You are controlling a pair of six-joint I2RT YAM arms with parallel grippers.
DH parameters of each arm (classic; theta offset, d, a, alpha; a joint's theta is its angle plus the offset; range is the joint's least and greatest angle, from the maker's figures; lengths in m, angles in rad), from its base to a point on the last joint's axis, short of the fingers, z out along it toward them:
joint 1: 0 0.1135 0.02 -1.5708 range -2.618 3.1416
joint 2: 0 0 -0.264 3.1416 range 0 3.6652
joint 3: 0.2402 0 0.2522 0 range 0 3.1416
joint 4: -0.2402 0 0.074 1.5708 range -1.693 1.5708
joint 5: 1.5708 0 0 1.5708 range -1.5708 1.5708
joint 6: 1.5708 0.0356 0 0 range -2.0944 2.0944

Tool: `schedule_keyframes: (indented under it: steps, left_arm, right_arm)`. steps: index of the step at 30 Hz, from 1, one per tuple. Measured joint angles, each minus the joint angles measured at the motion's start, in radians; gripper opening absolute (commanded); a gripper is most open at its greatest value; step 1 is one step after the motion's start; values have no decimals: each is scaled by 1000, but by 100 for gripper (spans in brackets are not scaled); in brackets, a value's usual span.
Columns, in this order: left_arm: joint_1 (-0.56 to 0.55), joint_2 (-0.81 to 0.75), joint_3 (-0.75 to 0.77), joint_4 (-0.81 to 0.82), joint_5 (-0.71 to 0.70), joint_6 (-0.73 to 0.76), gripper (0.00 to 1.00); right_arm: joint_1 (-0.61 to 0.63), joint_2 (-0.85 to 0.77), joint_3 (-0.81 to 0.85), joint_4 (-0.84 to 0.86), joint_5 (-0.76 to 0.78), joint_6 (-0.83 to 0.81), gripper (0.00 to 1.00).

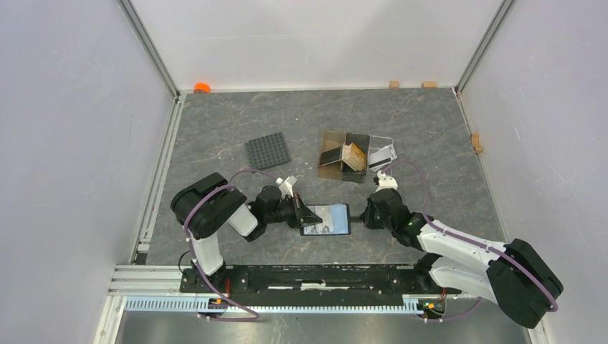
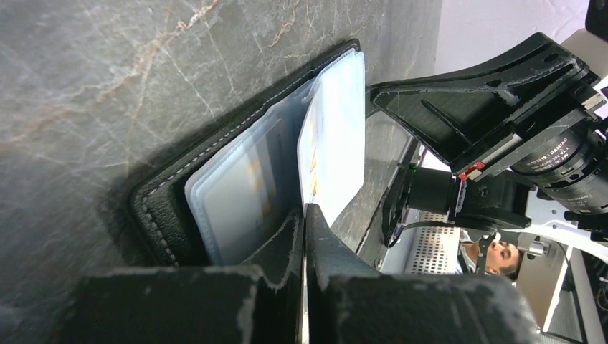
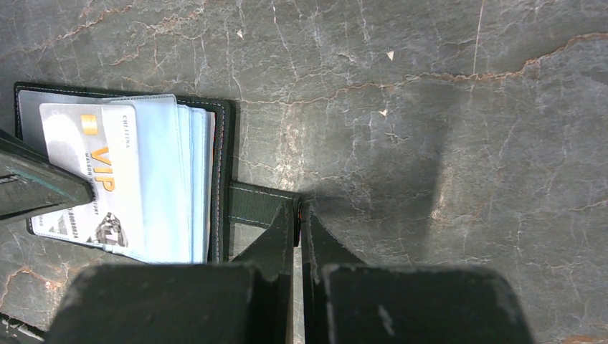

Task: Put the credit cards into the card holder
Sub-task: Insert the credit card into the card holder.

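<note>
The card holder (image 1: 330,219) lies open on the table between my two grippers, its pale blue sleeves (image 3: 179,179) fanned out. A whitish credit card (image 3: 97,172) with orange "VIP" print rests on the sleeves. My left gripper (image 1: 307,213) is shut on this card's edge (image 2: 331,143), over the holder's left side (image 2: 168,197). My right gripper (image 3: 300,208) is shut on the end of the holder's strap tab (image 3: 259,204), just right of the holder. More tan-orange credit cards (image 1: 353,154) stand in the brown box.
A brown translucent compartment box (image 1: 331,159) and a clear tray (image 1: 383,153) stand behind the holder. A black gridded mat (image 1: 268,150) lies at the back left. Small wooden blocks (image 1: 477,142) and an orange piece (image 1: 201,87) sit along the walls.
</note>
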Motion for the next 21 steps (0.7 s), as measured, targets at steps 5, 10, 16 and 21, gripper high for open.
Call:
schedule_keyframes:
  steps: [5, 10, 16, 21]
  left_arm:
    - [-45, 51, 10, 73, -38, -40, 2]
    - [-71, 64, 15, 93, -66, -58, 5]
    - [-85, 43, 33, 37, -88, -58, 22]
    - [-97, -68, 61, -162, -139, -24, 34]
  right_arm:
    - [5, 0, 0, 0, 6, 0, 0]
    - [6, -1, 0, -2, 18, 1, 0]
    - [7, -5, 0, -10, 32, 2, 0]
    - [13, -26, 0, -42, 44, 5, 0]
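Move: The left hand, pinching the VIP card's edge, is already over the open card holder, whose middle lies about 2 cm to its right and level with it. The divided tray stands some 17 cm ahead and 7 cm right; the black mat is 17 cm ahead and 13 cm left. From the right hand, pinching the holder's strap, the holder's middle is about 10 cm left, level fore and aft. The left hand pushes the card about 2 cm right into the holder's sleeve, then opens; right keeps the strap. ##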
